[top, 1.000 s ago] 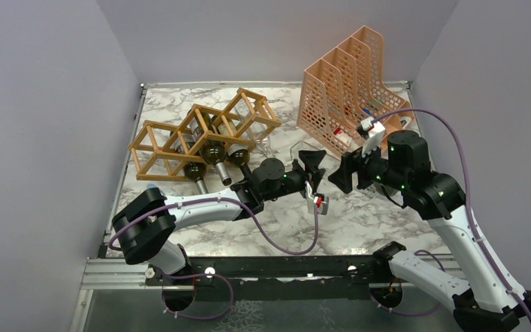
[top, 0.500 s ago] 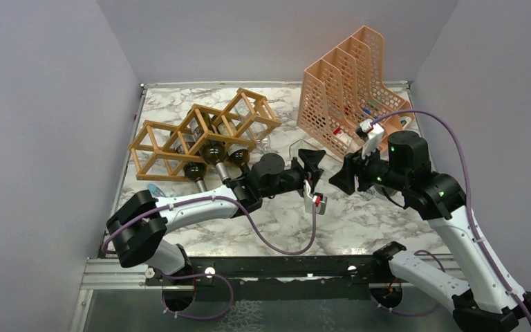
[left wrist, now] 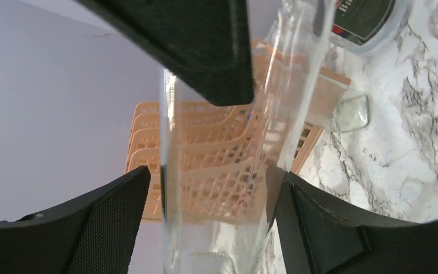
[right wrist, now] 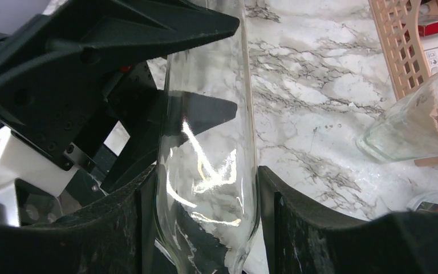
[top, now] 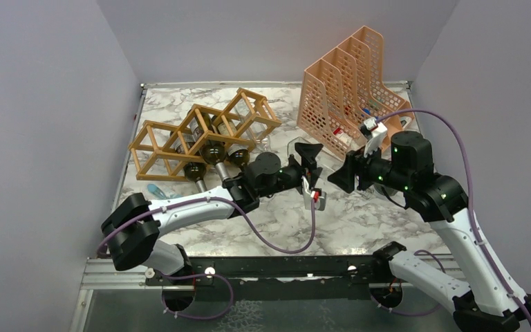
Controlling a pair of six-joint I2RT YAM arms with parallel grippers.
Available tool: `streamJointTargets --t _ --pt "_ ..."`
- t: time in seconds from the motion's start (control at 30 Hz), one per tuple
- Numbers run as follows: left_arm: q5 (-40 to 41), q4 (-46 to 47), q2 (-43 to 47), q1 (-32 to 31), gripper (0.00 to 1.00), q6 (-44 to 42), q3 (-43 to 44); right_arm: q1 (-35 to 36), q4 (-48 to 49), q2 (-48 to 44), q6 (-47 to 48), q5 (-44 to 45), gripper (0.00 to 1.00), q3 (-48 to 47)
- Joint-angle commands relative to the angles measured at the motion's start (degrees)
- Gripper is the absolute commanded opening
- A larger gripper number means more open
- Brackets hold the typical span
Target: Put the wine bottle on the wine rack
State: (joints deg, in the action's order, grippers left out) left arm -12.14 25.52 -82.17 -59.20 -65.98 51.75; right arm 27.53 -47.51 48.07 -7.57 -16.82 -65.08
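Observation:
A clear glass wine bottle (right wrist: pixel 208 108) hangs above the marble table between my two grippers. My right gripper (right wrist: pixel 208 177) is shut on it, both pads pressed against the glass. My left gripper (left wrist: pixel 211 177) stands open around the other end of the bottle (left wrist: pixel 217 171): one finger rests against the glass and the other stands a little off it. In the top view the left gripper (top: pixel 312 170) and right gripper (top: pixel 339 176) face each other mid-table. The wooden wine rack (top: pixel 153 126) stands at the back left, with three dark bottles (top: pixel 214 152) lying in its cells.
A peach mesh file holder (top: pixel 349 83) stands at the back right, right behind my right gripper. Another clear bottle (right wrist: pixel 416 123) lies at its foot. A small blue object (top: pixel 155 188) lies in front of the rack.
The right gripper has closed on the bottle. The left gripper's jaws have then widened off the glass, and the left arm has stretched slightly farther back.

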Motion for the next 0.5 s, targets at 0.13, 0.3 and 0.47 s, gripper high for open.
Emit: streamJointTargets --t 0.13,0.3,0.47 --pt "4.43 5.52 3.62 0.23 0.98 7.45 -0.14 0.32 8.91 -2.48 -5.10 3.91 0.01 -0.79" --pt "9.08 -3.41 5.08 0.38 0.98 16.43 3.59 0.33 10.99 -2.63 -7.12 10.24 0.01 0.31" --pt "14.74 -8.94 7.91 1.80 0.98 29.93 6.42 0.33 13.89 -2.11 -8.49 13.77 0.01 1.58"
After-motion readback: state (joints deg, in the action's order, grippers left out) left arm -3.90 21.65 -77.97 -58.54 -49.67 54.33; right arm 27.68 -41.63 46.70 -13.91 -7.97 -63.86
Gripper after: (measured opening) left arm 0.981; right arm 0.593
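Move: The clear bottle lies between both hands: the left fingers are around its body within a centimetre or two of its middle, and the right hand grips it by the shoulder. The wooden rack's middle is about 22 cm ahead of the right hand, 34 cm to its left and 20 cm lower; from the left hand, about 18 ahead and 30 left. From the right hand, the racked clear bottle is about 23 cm ahead and 20 left, and the orange basket some 30 ahead and 12 right. Upward first, the left hand backs off the clear bottle, its fingers spreading further to fully open, then drifts left and a little forward, about 4 cm in all, swinging its fingertips forward and slightly up. The right hand keeps its grip on the bottle, rises some 1.5 cm, then carries it about 2.5 cm forward and slightly right, turning about 10 degrees clockwise. ##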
